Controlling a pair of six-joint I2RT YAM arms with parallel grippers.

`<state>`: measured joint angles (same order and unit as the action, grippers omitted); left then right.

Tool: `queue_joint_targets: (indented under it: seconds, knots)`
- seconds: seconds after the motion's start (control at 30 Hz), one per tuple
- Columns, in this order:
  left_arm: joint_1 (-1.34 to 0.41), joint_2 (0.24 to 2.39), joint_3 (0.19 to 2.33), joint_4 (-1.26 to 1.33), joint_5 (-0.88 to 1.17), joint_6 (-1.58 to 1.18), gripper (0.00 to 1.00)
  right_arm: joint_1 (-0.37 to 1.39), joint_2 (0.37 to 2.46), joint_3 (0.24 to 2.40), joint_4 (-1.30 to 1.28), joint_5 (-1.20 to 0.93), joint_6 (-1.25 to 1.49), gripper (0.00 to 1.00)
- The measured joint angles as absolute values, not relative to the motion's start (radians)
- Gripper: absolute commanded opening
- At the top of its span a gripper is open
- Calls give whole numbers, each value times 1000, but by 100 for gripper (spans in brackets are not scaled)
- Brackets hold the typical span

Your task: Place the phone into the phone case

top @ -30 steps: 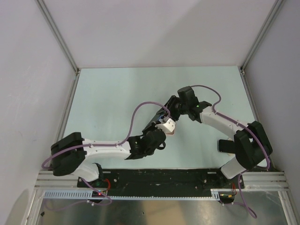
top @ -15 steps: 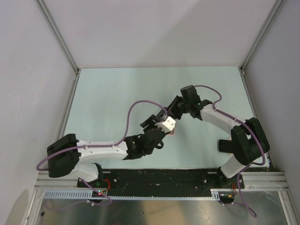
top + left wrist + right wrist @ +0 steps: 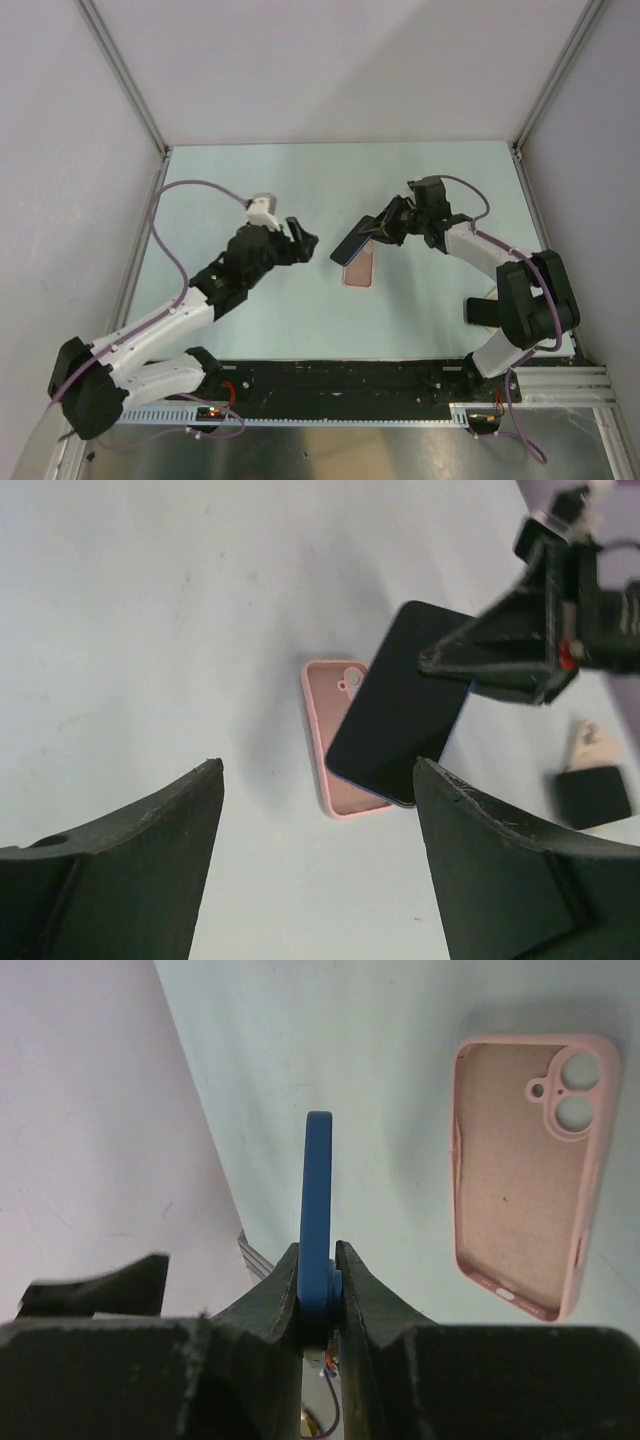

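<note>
The phone [image 3: 352,243] hangs tilted above the table, black screen up, with my right gripper [image 3: 383,230] shut on its far end. In the right wrist view the phone [image 3: 317,1200] shows edge-on as a blue strip pinched between the fingers [image 3: 318,1295]. The phone case [image 3: 359,269], pale pink, lies flat and empty on the table just under the phone's lower end; its camera holes show in the right wrist view [image 3: 527,1170]. My left gripper [image 3: 304,240] stands open to the left, apart from both. From the left wrist I see the phone [image 3: 398,705] overlapping the case [image 3: 330,735].
White walls with aluminium posts [image 3: 125,80] enclose the pale green table [image 3: 230,180] on three sides. A black block [image 3: 592,795] with a paper tag sits near the right arm's base. A purple cable [image 3: 190,185] loops off the left arm.
My left gripper opened, let go of the phone and swung back to the left. My right gripper closed on the phone and drew it slightly right.
</note>
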<state>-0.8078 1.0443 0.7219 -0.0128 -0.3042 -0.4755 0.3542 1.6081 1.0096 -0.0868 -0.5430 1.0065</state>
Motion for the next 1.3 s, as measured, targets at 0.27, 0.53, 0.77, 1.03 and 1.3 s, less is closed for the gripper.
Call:
queue_joint_targets:
  seconds: [0.27,0.53,0.77,1.03,1.3]
  knots:
    - [-556,1063,543,110,127,-1009,81,320,1547,884,105,-599,990,0]
    - [-535,1084,420,390,263,-1410,73,329,1518,830,341,-619,1039,0]
    - [-535,1105,408,543,275,-1568,68,350,1522,812,552,-634,1159,0]
    - [-535,1172,408,652,278,-1624,54,405,1584,803,754,-668,1292,0]
    - [-534,1206,407,731,278,-1641,27,441,1620,794,804,-680,1338,0]
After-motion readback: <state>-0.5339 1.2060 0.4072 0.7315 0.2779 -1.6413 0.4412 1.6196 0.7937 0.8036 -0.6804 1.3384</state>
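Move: The right hand still pinches the phone by its right long edge; the phone's middle lies about 4 cm left of that hand, 2 cm back and 3 cm below. The empty, open left gripper waits some 15 cm left of the right hand, 7 cm nearer the base and 6 cm higher. From the left hand the phone's middle is roughly 11 cm right, 5 cm ahead and 9 cm down; the case lies about 12 cm right, 3 cm ahead and 19 cm below. Keeping its pinch, the right hand lifts the phone about 8 cm off its place over the case, then carries it about 5 cm left towards the left gripper, tilting some 30 degrees so that its left side rises and the fingers tip up. The left hand dips and comes back up to meet it, ending about 3 cm farther right, while it rolls left side down and tips its fingers down, some 70 degrees in all, then closes to about half its opening around the phone's near-left end. ##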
